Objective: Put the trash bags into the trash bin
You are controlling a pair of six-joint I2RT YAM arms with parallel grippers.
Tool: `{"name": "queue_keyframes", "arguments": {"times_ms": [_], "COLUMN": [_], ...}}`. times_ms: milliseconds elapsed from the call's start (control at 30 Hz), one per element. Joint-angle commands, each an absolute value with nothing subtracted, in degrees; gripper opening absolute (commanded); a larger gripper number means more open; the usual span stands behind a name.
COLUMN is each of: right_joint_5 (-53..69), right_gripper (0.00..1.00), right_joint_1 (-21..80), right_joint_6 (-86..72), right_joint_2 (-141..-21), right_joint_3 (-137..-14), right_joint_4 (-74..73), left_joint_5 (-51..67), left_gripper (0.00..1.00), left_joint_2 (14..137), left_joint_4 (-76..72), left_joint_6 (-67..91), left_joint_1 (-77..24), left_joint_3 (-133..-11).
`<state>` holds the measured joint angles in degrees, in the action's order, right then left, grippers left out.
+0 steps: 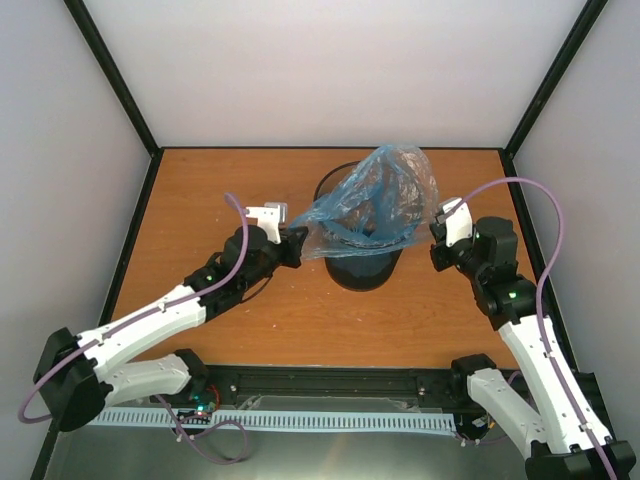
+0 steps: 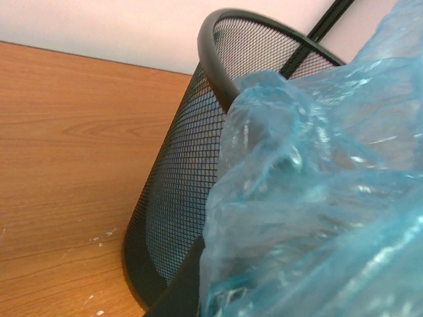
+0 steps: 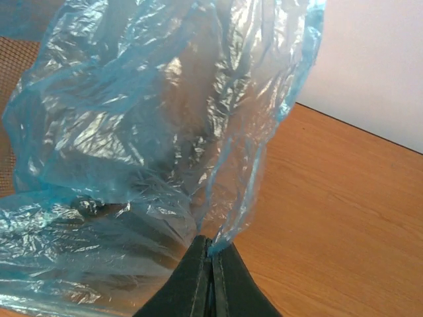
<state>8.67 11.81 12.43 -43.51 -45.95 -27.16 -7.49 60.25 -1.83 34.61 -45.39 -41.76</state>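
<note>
The black wire-mesh trash bin (image 1: 362, 268) stands upright at the middle of the table. The light-blue trash bag (image 1: 378, 198) is spread over its top and puffs up above the rim. My left gripper (image 1: 299, 246) holds the bag's left corner beside the bin. In the left wrist view the bag (image 2: 317, 198) hides the jaws except for one dark finger (image 2: 180, 285) against the bin's mesh wall (image 2: 175, 185). My right gripper (image 1: 437, 238) is to the right of the bin. In its wrist view the jaws (image 3: 211, 254) are pressed together on a thin edge of the bag (image 3: 145, 132).
The orange-brown wooden table (image 1: 220, 190) is walled by white panels with black corner posts (image 1: 118, 80). A little of the bin's mesh (image 3: 6, 59) shows at the right wrist view's left edge. White specks (image 2: 99, 236) lie on the wood near the bin's base.
</note>
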Motion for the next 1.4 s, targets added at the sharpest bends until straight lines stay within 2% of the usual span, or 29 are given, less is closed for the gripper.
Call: {"name": "queue_keyframes", "arguments": {"times_ms": [0,200,567,867,933,1000,1100,1133,1200,1267,1367], "right_joint_5": [5.1,2.9,5.4,10.5,11.1,11.9,13.4,14.2,16.2,16.7,16.9], "right_gripper": [0.03,0.03,0.03,0.21,0.23,0.27,0.39,0.45,0.56,0.62,0.71], "right_joint_1": [11.2,9.3,9.2,9.1,9.1,9.1,9.1,9.1,9.1,9.1,9.0], "right_joint_6": [12.3,13.1,15.3,14.5,13.8,14.2,16.0,17.0,19.2,21.0,23.1], "right_joint_2": [-43.3,-43.3,-46.9,-44.0,-42.0,-39.6,-37.9,-37.9,-39.0,-39.7,-39.1], "right_joint_3": [-45.3,-44.6,-44.5,-45.4,-47.1,-48.1,-50.1,-51.2,-54.0,-57.1,-61.0], "right_joint_4": [-25.2,-24.9,-26.3,-27.7,-29.7,-31.7,-35.8,-38.2,-43.7,-48.5,-53.2], "left_joint_5": [-9.8,-15.4,-13.4,-8.0,-5.6,-3.7,-1.1,-0.5,1.0,3.0,5.9], "left_gripper": [0.01,0.01,0.02,0.12,0.22,0.38,0.67,0.73,0.79,0.84,0.88], "left_joint_2": [63.9,66.3,66.2,59.6,57.5,55.7,52.9,52.1,50.5,48.9,47.1], "left_joint_4": [-5.3,-9.4,-9.5,-4.8,-2.5,1.2,6.4,8.0,10.7,12.7,14.8], "left_joint_6": [34.2,34.2,35.6,33.7,32.9,31.9,29.7,29.0,27.7,26.8,25.9], "left_joint_1": [-45.6,-45.7,-45.7,-45.7,-45.7,-45.7,-45.8,-45.8,-45.8,-45.7,-45.7], "left_joint_3": [-44.9,-43.2,-41.1,-40.6,-41.5,-42.8,-44.6,-45.1,-46.1,-46.9,-48.5]}}
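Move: The bin's mouth lies about 8 cm ahead of the left hand, 12 cm to its right and a few centimetres lower; from the right hand it is some 4 cm ahead and 16 cm to the left, similarly low. The trash bag, pinched by both hands, spans that mouth, its middle about 8 cm ahead and 15 cm right of the left hand, or 4 cm ahead and 13 cm left of the right hand. Both hands lower the bag's edges about 2 cm, then open and retreat back and up some 6 cm. ##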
